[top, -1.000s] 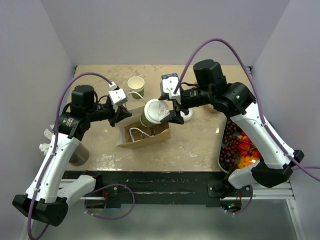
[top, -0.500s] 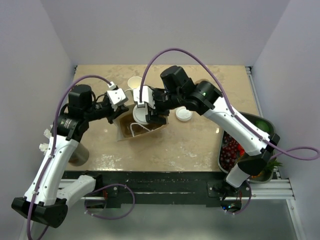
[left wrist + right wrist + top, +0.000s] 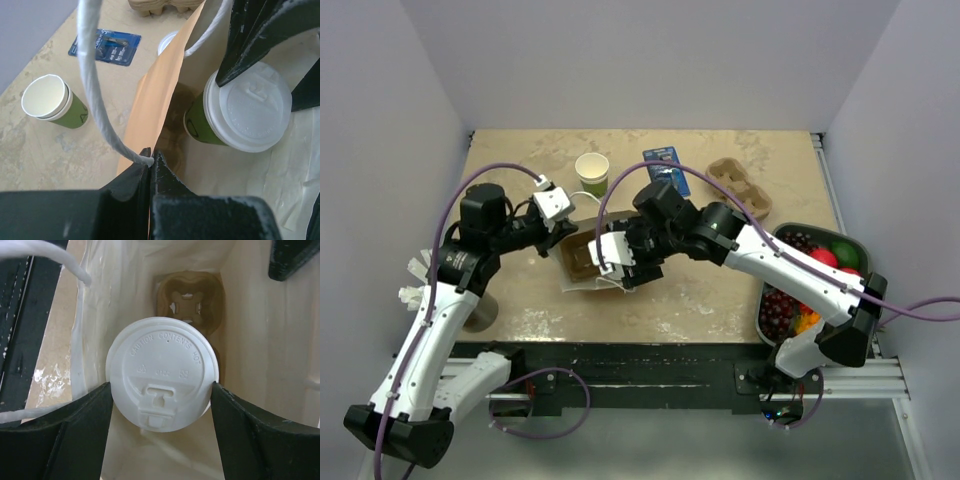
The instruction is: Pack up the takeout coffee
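The takeout coffee (image 3: 162,377), a green cup with a white lid (image 3: 248,112), hangs inside the open brown paper bag (image 3: 578,262). My right gripper (image 3: 161,385) is shut on it, one black finger on each side of the lid. Below the cup, a cardboard cup holder (image 3: 189,300) lies on the bag's bottom. In the top view my right gripper (image 3: 625,265) reaches into the bag mouth and hides the cup. My left gripper (image 3: 151,157) is shut on the bag's rim where the white rope handle (image 3: 95,85) is attached, at the bag's left side (image 3: 563,228).
An unlidded green cup (image 3: 592,172) stands behind the bag, with a blue packet (image 3: 662,163) and a cardboard cup carrier (image 3: 740,185) farther right. A loose white lid (image 3: 167,44) lies beyond the bag. A tray of fruit (image 3: 810,290) is at the right edge, a grey cup (image 3: 475,310) at the left.
My right arm has carried the lidded cup left and down from above the table into the bag. My left gripper kept its hold on the bag's rim, and the bag now stands open.
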Robot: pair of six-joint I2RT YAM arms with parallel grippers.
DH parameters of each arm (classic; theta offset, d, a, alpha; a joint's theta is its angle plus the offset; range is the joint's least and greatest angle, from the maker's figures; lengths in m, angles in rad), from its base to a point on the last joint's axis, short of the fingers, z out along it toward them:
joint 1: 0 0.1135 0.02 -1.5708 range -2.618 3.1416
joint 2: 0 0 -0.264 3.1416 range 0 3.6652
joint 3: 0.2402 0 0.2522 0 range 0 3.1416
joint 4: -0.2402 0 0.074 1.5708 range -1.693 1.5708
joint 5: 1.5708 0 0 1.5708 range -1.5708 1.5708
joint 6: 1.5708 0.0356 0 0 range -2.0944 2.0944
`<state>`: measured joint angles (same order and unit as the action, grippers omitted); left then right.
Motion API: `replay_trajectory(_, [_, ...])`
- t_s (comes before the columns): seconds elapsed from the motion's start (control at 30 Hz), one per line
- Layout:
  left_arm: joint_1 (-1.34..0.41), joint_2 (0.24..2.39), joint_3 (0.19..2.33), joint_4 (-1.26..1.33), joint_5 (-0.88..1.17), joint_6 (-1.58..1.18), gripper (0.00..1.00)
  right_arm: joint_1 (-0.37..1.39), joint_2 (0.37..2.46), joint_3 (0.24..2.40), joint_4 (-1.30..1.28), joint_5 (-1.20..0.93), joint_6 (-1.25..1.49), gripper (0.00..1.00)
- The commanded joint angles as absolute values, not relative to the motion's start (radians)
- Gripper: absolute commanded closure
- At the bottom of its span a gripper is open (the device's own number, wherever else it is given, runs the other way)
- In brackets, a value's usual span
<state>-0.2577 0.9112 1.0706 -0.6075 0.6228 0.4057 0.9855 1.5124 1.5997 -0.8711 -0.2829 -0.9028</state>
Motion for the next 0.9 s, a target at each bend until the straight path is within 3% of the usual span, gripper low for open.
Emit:
replay_trajectory(0.0, [-0.261, 0.851, 1.033, -0.528, 0.664, 0.396, 1.0, 1.017, 1.447, 1.504, -0.738, -0.201, -0.968, 1.0])
replay_trajectory(0.2, [-0.264, 0.822, 0.999, -0.554, 0.713, 0.416, 1.0, 1.023, 1.44, 1.416, -0.609, -0.137, -0.96, 1.0])
replay_trajectory(0.87, [-0.264, 0.818, 0.954, -0.522, 0.776, 0.379, 1.0, 0.997, 1.585, 1.453, -0.615, -0.063, -1.043, 1.0])
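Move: Inside the open bag the cup carrier lies about 14 cm below the right hand, roughly 5 cm ahead and 5 cm to its left; that hand holds the lidded coffee cup. On the table beyond, the stacked cups stand some 24 cm ahead of the right hand and 7 cm left, the white lids about 13 cm ahead and 18 cm right. From the left hand, the carrier is about 3 cm back, 8 cm right and 17 cm below. Lowering the gripped cup by its lid end into the bag towards the near, right-hand cell of the carrier, the right hand sinks about 5 cm, easing some 3 cm forward after the first dip, and rolls roughly 10 degrees so its forward side lifts. The left hand keeps pinching the rim and handle while it draws back and down about 2 cm each. ##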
